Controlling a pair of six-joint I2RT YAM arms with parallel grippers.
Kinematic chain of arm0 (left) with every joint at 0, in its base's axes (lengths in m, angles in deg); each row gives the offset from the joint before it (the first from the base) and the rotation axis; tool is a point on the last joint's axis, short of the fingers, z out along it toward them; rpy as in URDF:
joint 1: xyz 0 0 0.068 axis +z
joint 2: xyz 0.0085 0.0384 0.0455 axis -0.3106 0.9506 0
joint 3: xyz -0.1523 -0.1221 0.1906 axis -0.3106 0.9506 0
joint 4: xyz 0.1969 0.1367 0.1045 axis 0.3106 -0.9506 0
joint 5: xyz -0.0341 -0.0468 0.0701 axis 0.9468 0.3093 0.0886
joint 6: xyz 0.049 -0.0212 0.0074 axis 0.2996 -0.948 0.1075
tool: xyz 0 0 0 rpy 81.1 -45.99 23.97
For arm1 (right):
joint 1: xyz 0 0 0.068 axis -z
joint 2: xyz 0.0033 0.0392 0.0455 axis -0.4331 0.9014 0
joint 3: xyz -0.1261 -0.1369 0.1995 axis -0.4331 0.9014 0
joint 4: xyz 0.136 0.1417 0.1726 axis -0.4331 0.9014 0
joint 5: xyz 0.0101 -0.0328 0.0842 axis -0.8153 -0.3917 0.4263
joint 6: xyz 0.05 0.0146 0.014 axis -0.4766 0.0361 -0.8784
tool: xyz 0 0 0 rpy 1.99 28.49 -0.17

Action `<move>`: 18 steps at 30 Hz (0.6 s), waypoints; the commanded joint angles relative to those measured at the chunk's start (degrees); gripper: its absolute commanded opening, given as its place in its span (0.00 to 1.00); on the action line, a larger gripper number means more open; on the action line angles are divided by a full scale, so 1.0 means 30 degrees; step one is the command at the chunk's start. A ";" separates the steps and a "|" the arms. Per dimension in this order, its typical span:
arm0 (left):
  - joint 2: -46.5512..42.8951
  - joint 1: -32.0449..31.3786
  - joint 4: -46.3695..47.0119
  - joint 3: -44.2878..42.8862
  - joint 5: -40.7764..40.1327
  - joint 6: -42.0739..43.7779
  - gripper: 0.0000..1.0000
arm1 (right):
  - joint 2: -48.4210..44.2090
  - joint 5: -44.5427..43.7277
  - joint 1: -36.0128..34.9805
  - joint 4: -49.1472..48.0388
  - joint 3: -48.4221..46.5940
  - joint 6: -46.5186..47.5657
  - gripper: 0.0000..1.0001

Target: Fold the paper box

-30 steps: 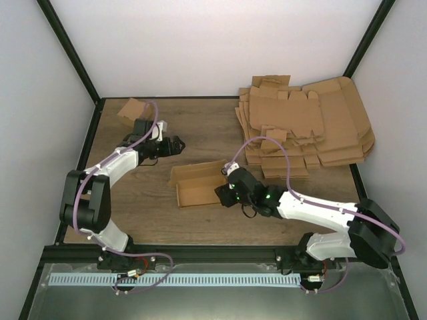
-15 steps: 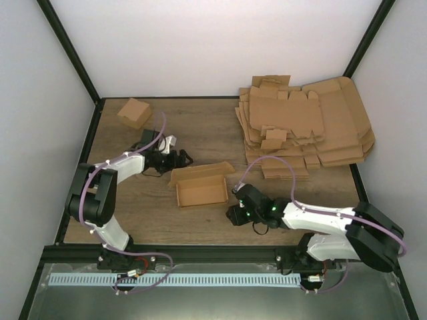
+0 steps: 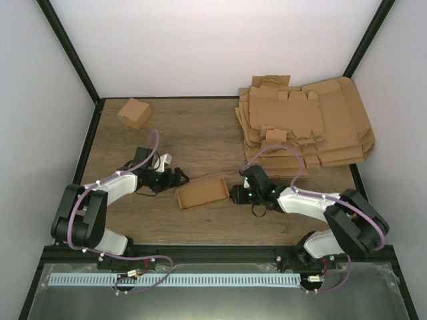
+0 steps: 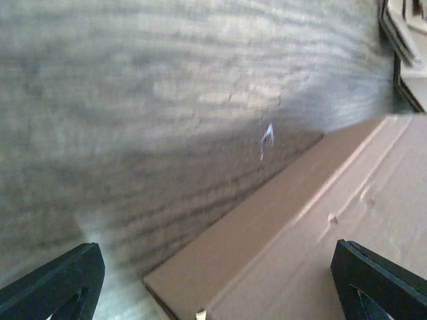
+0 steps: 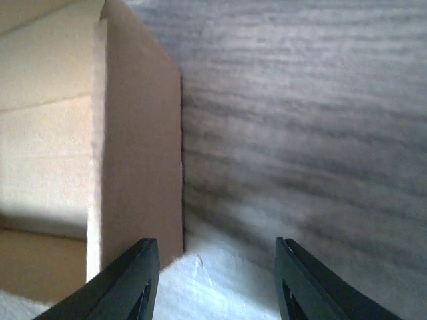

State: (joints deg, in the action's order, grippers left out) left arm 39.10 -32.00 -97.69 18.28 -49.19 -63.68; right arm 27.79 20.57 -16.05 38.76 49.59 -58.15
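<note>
The paper box (image 3: pixel 203 191) lies on the wooden table (image 3: pixel 200 133) as a low brown box with its top flap up. My left gripper (image 3: pixel 179 177) is at its left end, open wide. In the left wrist view the box (image 4: pixel 320 233) fills the lower right, and one of its corners reaches in between the fingers of the left gripper (image 4: pixel 220 293). My right gripper (image 3: pixel 235 193) is at the box's right end. In the right wrist view the box wall (image 5: pixel 137 147) stands just left of the open right gripper (image 5: pixel 217 280), which has only table between its fingers.
A small folded brown box (image 3: pixel 134 112) sits at the back left corner. A heap of flat cardboard blanks (image 3: pixel 303 127) covers the back right of the table. Black frame rails run along the table's edges.
The box's flap stands up at the back, and the box is still open. My left gripper moved right and nearer, up to the box's left end. The right gripper shifted to the right end and narrowed.
</note>
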 commanded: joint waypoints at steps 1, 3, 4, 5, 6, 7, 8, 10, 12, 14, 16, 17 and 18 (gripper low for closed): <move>-0.1251 -0.0285 0.0240 0.1354 0.0913 -0.0938 0.96 | 0.1952 0.1431 0.1067 -0.1139 -0.1993 0.1436 0.50; -0.1928 -0.0392 0.0265 0.1856 0.0933 -0.1385 0.96 | 0.2590 0.1649 0.1362 -0.1183 -0.2412 0.1648 0.50; -0.2241 -0.0400 0.0238 0.2032 0.0964 -0.1592 0.96 | 0.2754 0.1678 0.1413 -0.1197 -0.2568 0.1722 0.50; -0.2577 -0.0402 0.0184 0.2275 0.1008 -0.1786 0.96 | 0.2829 0.1656 0.1423 -0.1199 -0.2627 0.1735 0.50; -0.2875 -0.0413 0.0180 0.2436 0.1150 -0.1997 0.96 | 0.2853 0.1635 0.1424 -0.1228 -0.2617 0.1777 0.50; -0.3252 -0.0469 0.0191 0.2603 0.1277 -0.2210 0.96 | 0.2856 0.1600 0.1450 -0.1213 -0.2637 0.1829 0.50; -0.3546 -0.0600 0.0203 0.2755 0.1388 -0.2435 0.96 | 0.2879 0.1588 0.1493 -0.1204 -0.2651 0.1880 0.50; -0.3994 -0.0852 0.0190 0.3006 0.1500 -0.2965 0.96 | 0.2976 0.1734 0.1630 -0.1217 -0.2822 0.2087 0.50; -0.4387 -0.1247 0.0354 0.3266 0.1720 -0.3516 0.96 | 0.3237 0.2059 0.1769 -0.1242 -0.3221 0.2340 0.50; -0.4717 -0.1694 0.0699 0.3549 0.1875 -0.4198 0.96 | 0.3691 0.2205 0.1802 -0.1214 -0.3911 0.2527 0.50; -0.4960 -0.2027 0.1321 0.3879 0.2273 -0.5047 0.96 | 0.4304 0.2320 0.1805 -0.1145 -0.4736 0.2619 0.50; -0.5085 -0.2143 0.1433 0.3940 0.2351 -0.5455 0.96 | 0.4734 0.2407 0.1805 -0.1170 -0.5143 0.2656 0.50; -0.5280 -0.2227 0.1421 0.3974 0.2376 -0.5697 0.97 | 0.5065 0.2487 0.1805 -0.1257 -0.5480 0.2673 0.50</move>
State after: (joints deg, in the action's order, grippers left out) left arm 25.13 -37.34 -96.21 29.03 -44.71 -75.38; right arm 39.98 26.29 -10.87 36.47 38.86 -51.72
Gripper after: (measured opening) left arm 0.964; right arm 0.502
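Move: The paper box lies between the hands, its right end a little farther out. From the left hand, at its left far corner, the middle of the paper box is about 5 cm to the right and 5 cm back, roughly 2 cm lower. From the right hand, just outside its right end wall, that middle is some 9 cm to the left, 2 cm ahead, about level. The cardboard stack's middle is roughly 31 cm ahead and 24 cm right of the right hand. Working against opposite ends of the paper box, the left fingers push its left far corner back towards the robot, about 6 cm and late on a little to the right, while the right fingers, at the right end wall, push forward some 5 cm with a smaller drift left and a brief check midway. The left wrist rolls roughly 10 degrees; both grippers keep their opening. ##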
